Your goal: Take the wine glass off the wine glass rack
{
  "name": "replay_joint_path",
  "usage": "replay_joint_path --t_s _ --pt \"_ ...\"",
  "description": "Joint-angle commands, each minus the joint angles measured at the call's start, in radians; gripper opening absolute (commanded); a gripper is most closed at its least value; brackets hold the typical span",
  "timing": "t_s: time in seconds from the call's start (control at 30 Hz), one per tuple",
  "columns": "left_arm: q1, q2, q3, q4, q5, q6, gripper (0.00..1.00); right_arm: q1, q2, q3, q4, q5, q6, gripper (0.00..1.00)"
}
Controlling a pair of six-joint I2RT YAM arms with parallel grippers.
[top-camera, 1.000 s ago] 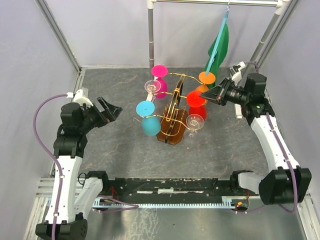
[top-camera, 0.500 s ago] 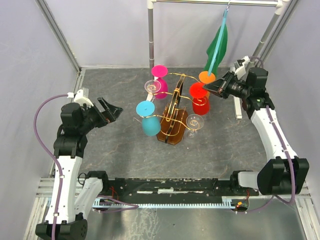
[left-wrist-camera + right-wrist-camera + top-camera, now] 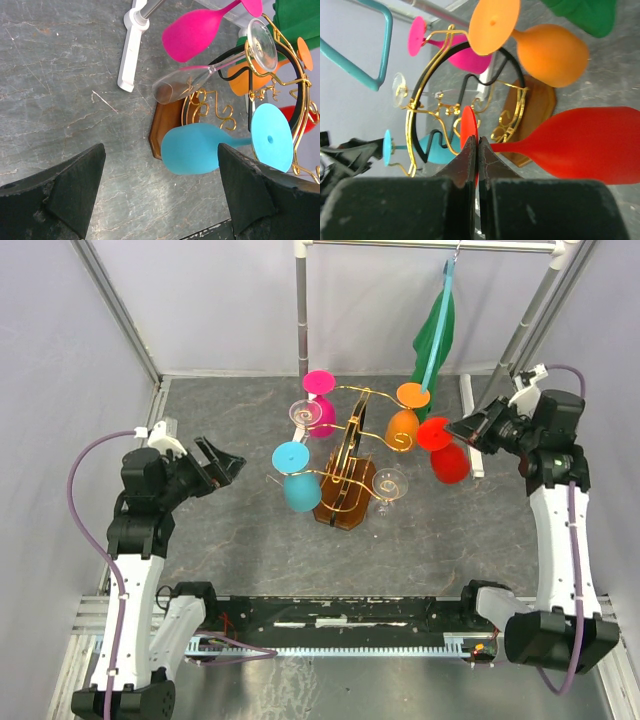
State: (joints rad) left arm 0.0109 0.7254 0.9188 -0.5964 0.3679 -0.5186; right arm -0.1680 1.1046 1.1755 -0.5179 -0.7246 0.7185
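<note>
The wine glass rack (image 3: 345, 508) stands mid-table on its brown wooden base, gold wire arms curling outward. A red wine glass (image 3: 447, 458) hangs upside down in the air to the right of the rack, apart from its arms. My right gripper (image 3: 466, 428) is shut on the rim of the glass's foot; in the right wrist view the red foot disc sits edge-on between the closed fingertips (image 3: 478, 142) and the red bowl (image 3: 592, 142) points right. My left gripper (image 3: 226, 462) hangs open at the left, empty, facing the rack (image 3: 167, 120).
Still on the rack hang a pink glass (image 3: 320, 405), an orange glass (image 3: 403, 422), a blue glass (image 3: 299, 487) and two clear glasses (image 3: 302, 413) (image 3: 389, 483). A green cloth on a teal hanger (image 3: 437, 335) dangles from the grey rail (image 3: 430, 245) behind.
My right gripper has drawn the red glass off the rack arm and carried it to the right, away from the orange glass. The left arm has stayed still.
</note>
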Motion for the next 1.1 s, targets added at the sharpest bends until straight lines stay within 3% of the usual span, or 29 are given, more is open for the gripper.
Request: replay_joint_path --t_s 0.0,0.3,0.47,0.57,0.67,0.83,1.07 --pt "0.0 -0.024 0.014 -0.004 0.0 0.006 0.99 -0.007 -0.068 0.123 -0.284 0.208 -0.209 0.01" --pt "0.001 -0.023 0.013 -0.065 -0.009 0.024 0.99 -0.001 -0.023 0.213 -0.621 0.771 -0.424 0.01" --pt "0.001 -0.024 0.016 -0.074 0.007 0.025 0.99 0.122 0.077 0.202 -0.753 1.232 -0.452 0.01" --pt "0.001 -0.029 0.031 -0.08 0.01 0.029 0.99 0.18 0.125 0.162 -0.764 1.421 -0.434 0.01" --pt "0.001 -0.03 0.043 -0.082 0.02 0.029 0.99 0.199 0.183 0.146 -0.771 1.51 -0.385 0.01" --pt "0.0 -0.039 0.041 -0.084 0.035 0.026 0.99 0.258 0.37 0.141 -0.85 1.79 -0.24 0.01" --pt "-0.002 -0.058 0.026 -0.083 0.059 0.017 0.99 0.285 0.64 0.213 -1.094 2.025 0.089 0.01"
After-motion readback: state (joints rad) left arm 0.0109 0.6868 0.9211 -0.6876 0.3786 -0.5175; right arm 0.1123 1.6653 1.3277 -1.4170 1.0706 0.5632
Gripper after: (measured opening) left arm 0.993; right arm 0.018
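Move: My right fingers already pinch the foot of the red wine glass, clear of the rack; it hangs bowl down, its middle about 8 cm below and 2 cm ahead of my right hand. The orange wine glass hangs some 8 cm left, 6 cm ahead and 8 cm lower; the rack's middle is about 19 cm left, 3 cm back and 10 cm lower. From my left hand, the red glass is roughly 38 cm right, 5 cm ahead and 4 cm lower. With my right hand I swing the red glass away from the rack to my right, about 20 cm, easing back as I go and soon dipping some 13 cm. I keep the pinch on its foot and roll the wrist well past a quarter turn, left side down, so the fingers swing from forward-left to point right and down. ##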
